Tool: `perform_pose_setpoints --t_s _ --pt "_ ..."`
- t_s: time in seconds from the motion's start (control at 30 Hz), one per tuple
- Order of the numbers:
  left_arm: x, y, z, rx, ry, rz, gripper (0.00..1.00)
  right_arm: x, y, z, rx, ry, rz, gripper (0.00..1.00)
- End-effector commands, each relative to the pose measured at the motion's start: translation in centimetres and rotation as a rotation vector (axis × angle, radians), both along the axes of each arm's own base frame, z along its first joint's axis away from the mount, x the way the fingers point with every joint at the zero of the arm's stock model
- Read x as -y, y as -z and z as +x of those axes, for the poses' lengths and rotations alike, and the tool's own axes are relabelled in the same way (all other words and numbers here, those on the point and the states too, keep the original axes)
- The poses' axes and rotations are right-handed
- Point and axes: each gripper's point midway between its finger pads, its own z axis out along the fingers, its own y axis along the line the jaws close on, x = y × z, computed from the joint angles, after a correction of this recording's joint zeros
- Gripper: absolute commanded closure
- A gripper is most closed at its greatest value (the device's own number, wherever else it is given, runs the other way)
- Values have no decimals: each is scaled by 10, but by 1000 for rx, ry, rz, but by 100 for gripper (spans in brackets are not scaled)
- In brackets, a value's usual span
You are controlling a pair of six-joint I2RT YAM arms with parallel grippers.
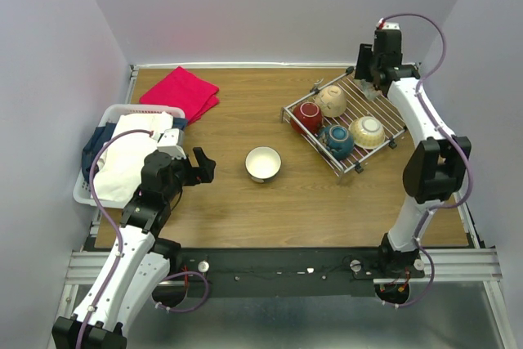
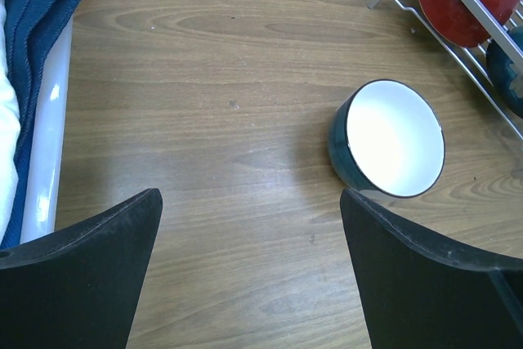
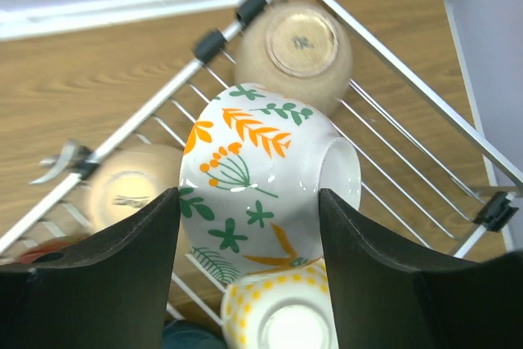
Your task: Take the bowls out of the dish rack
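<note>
My right gripper [image 3: 248,194] is shut on a white bowl with an orange and green floral pattern [image 3: 261,161], tilted on its side above the dish rack [image 3: 409,63]. Below it lie two upturned tan bowls [image 3: 302,46] [image 3: 131,190] and a yellow-dotted cream bowl [image 3: 282,316]. From above, the rack [image 1: 310,140] holds a tan [image 1: 331,101], a red [image 1: 308,116], a teal [image 1: 337,140] and a cream bowl [image 1: 368,131]; the right gripper [image 1: 377,67] hangs over its far corner and hides the floral bowl. A teal bowl with a white inside [image 1: 263,163] [image 2: 392,138] stands upright on the table. My left gripper [image 1: 200,165] [image 2: 249,198] is open just left of it, holding nothing.
A white plastic basket [image 1: 86,190] full of white and blue cloth sits at the table's left edge, close beside my left arm. A folded red cloth [image 1: 181,91] lies at the back left. Walls close in the table on three sides.
</note>
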Motion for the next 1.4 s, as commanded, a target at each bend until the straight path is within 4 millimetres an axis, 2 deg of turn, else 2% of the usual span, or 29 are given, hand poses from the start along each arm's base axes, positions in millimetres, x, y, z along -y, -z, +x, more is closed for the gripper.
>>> perform_pose_setpoints --t_s 0.0,0.17,0.23,0.3,0.33,0.4,0.47,0.53,0.57,0.67,0.7,0.77,0.8,1.03,1.07,1.1,1.13,1.17,1.23,1.27,1.33,1.37 --pt "0 -6 4 22 -7 -1 1 -30 -54 -4 168 -68 179 67" --pt "9 -21 14 44 10 -46 1 -53 -71 -17 210 -144 312 67" --pt "14 -26 17 49 22 -68 1 -57 -71 -21 210 -154 339 67" --pt "20 -34 25 62 29 -99 1 -69 -81 -28 226 -202 390 67" --pt "22 -37 28 66 36 -110 1 -71 -78 -31 219 -210 407 67" --pt "31 -47 36 78 57 -147 1 -79 -87 -38 240 -243 450 67" --pt "40 -56 46 84 81 -173 1 -83 -85 -44 233 -250 483 67" --pt "47 -63 52 86 99 -190 1 -91 -93 -51 247 -284 522 67" --pt "56 -68 59 90 119 -195 1 -95 -87 -55 232 -288 554 67" --pt "77 -74 71 88 170 -204 1 -109 -88 -66 231 -334 640 67" --pt "84 -84 75 104 191 -216 1 -113 -91 -69 236 -357 668 67" --pt "99 -88 86 105 214 -249 1 -121 -96 -76 240 -382 726 67" --pt "108 -96 88 117 237 -268 1 -126 -93 -80 231 -402 750 67" --pt "157 -116 114 116 316 -421 1 -145 -103 -103 230 -484 892 67" --pt "165 -110 120 101 323 -426 1 -147 -105 -106 227 -490 915 67" --pt "172 -119 123 113 336 -438 1 -150 -108 -109 232 -509 928 67" --pt "181 -120 124 107 351 -448 1 -150 -109 -113 232 -512 939 67" --pt "190 -111 129 86 363 -454 1 -152 -110 -116 231 -517 954 67" --pt "202 -117 134 79 377 -494 1 -154 -117 -122 242 -537 971 67" --pt "212 -109 139 62 387 -503 1 -155 -115 -124 234 -537 982 67" --pt "223 -112 143 44 401 -544 1 -156 -116 -129 231 -547 996 67" --pt "231 -104 147 24 407 -553 1 -156 -117 -132 231 -549 1003 67"
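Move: The right hand already holds the flowered bowl, to be brought to the open left gripper, about 50 cm left and 28 back, 5 lower. About 14 cm below the right hand, the peach bowl lies 12 left and 2 back, the red bowl 20 left and 8 back. From the left hand, the flowered bowl is 28 cm ahead, 50 right, 5 up; the white-lined bowl 7 ahead, 16 right, 14 below. Right carries the gripped bowl left, back and up some 20 cm, rolling; open left reaches right-forward-up towards it. ##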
